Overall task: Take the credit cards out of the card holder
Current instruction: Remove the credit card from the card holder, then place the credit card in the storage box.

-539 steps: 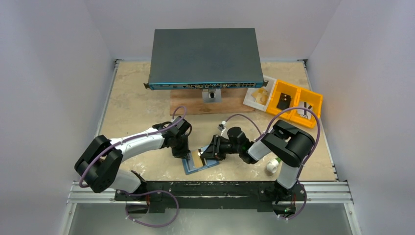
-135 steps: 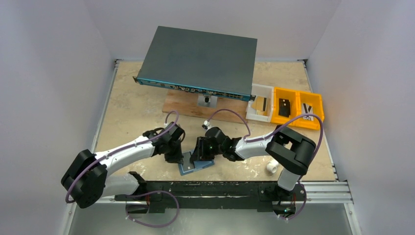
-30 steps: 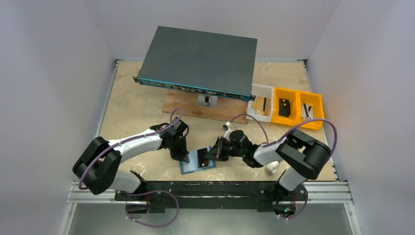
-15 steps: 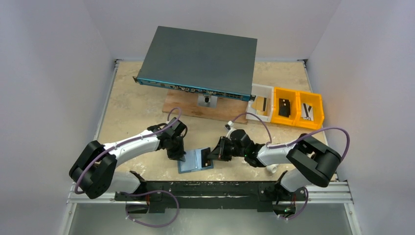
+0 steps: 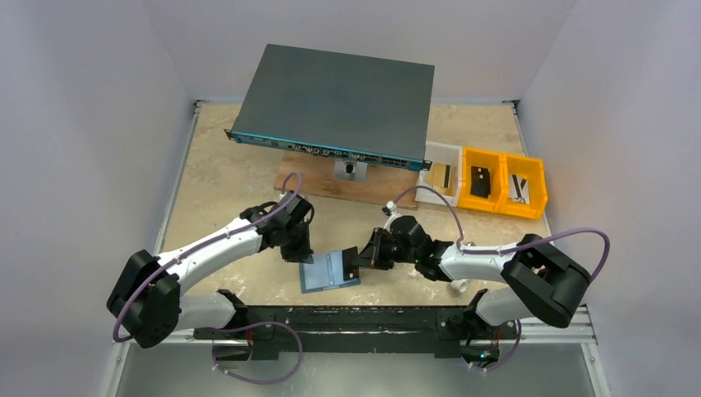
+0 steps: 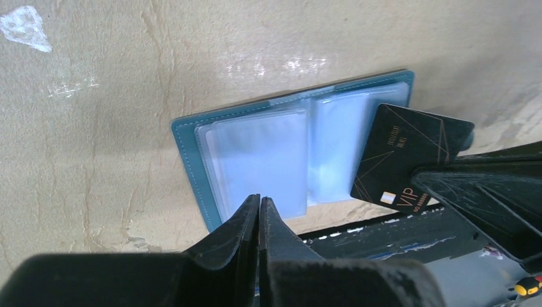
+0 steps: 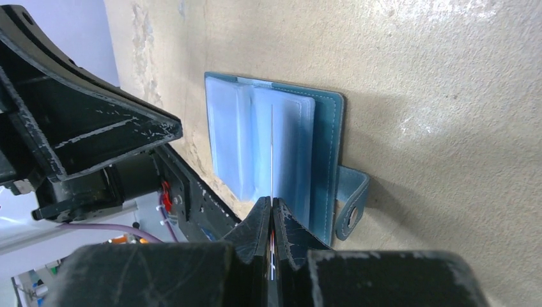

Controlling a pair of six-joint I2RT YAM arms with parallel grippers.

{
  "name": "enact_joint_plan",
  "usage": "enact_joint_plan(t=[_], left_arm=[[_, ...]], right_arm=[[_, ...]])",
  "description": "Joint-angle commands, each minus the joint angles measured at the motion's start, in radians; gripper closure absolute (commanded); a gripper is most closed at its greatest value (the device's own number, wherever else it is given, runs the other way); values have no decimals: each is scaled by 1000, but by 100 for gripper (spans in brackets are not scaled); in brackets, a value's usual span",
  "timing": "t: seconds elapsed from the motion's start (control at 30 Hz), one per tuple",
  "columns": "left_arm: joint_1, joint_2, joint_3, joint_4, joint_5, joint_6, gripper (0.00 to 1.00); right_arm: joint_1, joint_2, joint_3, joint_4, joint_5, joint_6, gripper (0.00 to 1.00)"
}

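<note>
The card holder lies open and flat near the table's front edge, steel-blue with clear inner sleeves. My right gripper is shut on a black credit card printed "VIP". It holds the card on edge over the holder's right half, and in the right wrist view the card shows only as a thin line. I cannot tell if it still sits in a sleeve. My left gripper is shut and empty, its tips over the holder's back left corner. The holder's strap sticks out sideways.
A large dark grey box rests tilted on a wooden board at the back. One white bin and two orange bins stand back right. A small white object lies by the right arm. A black rail lines the front edge.
The right gripper has drawn the black card a little to the right across the holder. The left gripper has risen a little, staying by the holder's left edge.
</note>
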Motion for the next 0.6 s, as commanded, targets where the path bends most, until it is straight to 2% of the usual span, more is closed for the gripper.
enact_joint_plan(t=[0.0,0.17,0.27,0.33,0.43,0.5,0.57], left_arm=[[8,-56,51,-22,-2,21,95],[8,-91,69,-41,0,25,85],[8,-112,77,-51,2,30,67],[8,-130,82,-56,1,34,48],[8,-155,90,-67,-1,39,29],[8,-165,98,-74,-1,46,21],[8,-171,108,-83,-2,57,18]], right_arm=[[-7,-55,46,-50,36,-30,100],[-10,-110,53,-101,56,-33,100],[-10,-151,56,-135,73,-32,100],[-11,-184,62,-173,93,-33,100],[-11,-241,70,-223,125,-32,100],[-11,-270,76,-256,146,-30,100],[-11,-298,81,-294,166,-25,100]])
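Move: The spread card holder lies under both closed hands, its middle about 5 cm right of the left hand, 2 cm back and 3 cm below. From the right hand, which already pinches the black credit card, the holder is some 8 cm left, 2 cm back and 3 cm down. The orange compartment with black cards, where this one belongs, is about 34 cm to the right hand's right and 22 cm ahead; the white tray is roughly 22 cm right and 24 cm ahead. The black card, still pinched in the shut right fingers, goes up about 4.5 cm away from the card holder, drifting some 1.5 cm right as the wrist turns slightly clockwise and lifts its fingertips. Meanwhile the left hand, touching nothing, rises straight over the holder by about the same height and spreads its fingers most of the way open. ##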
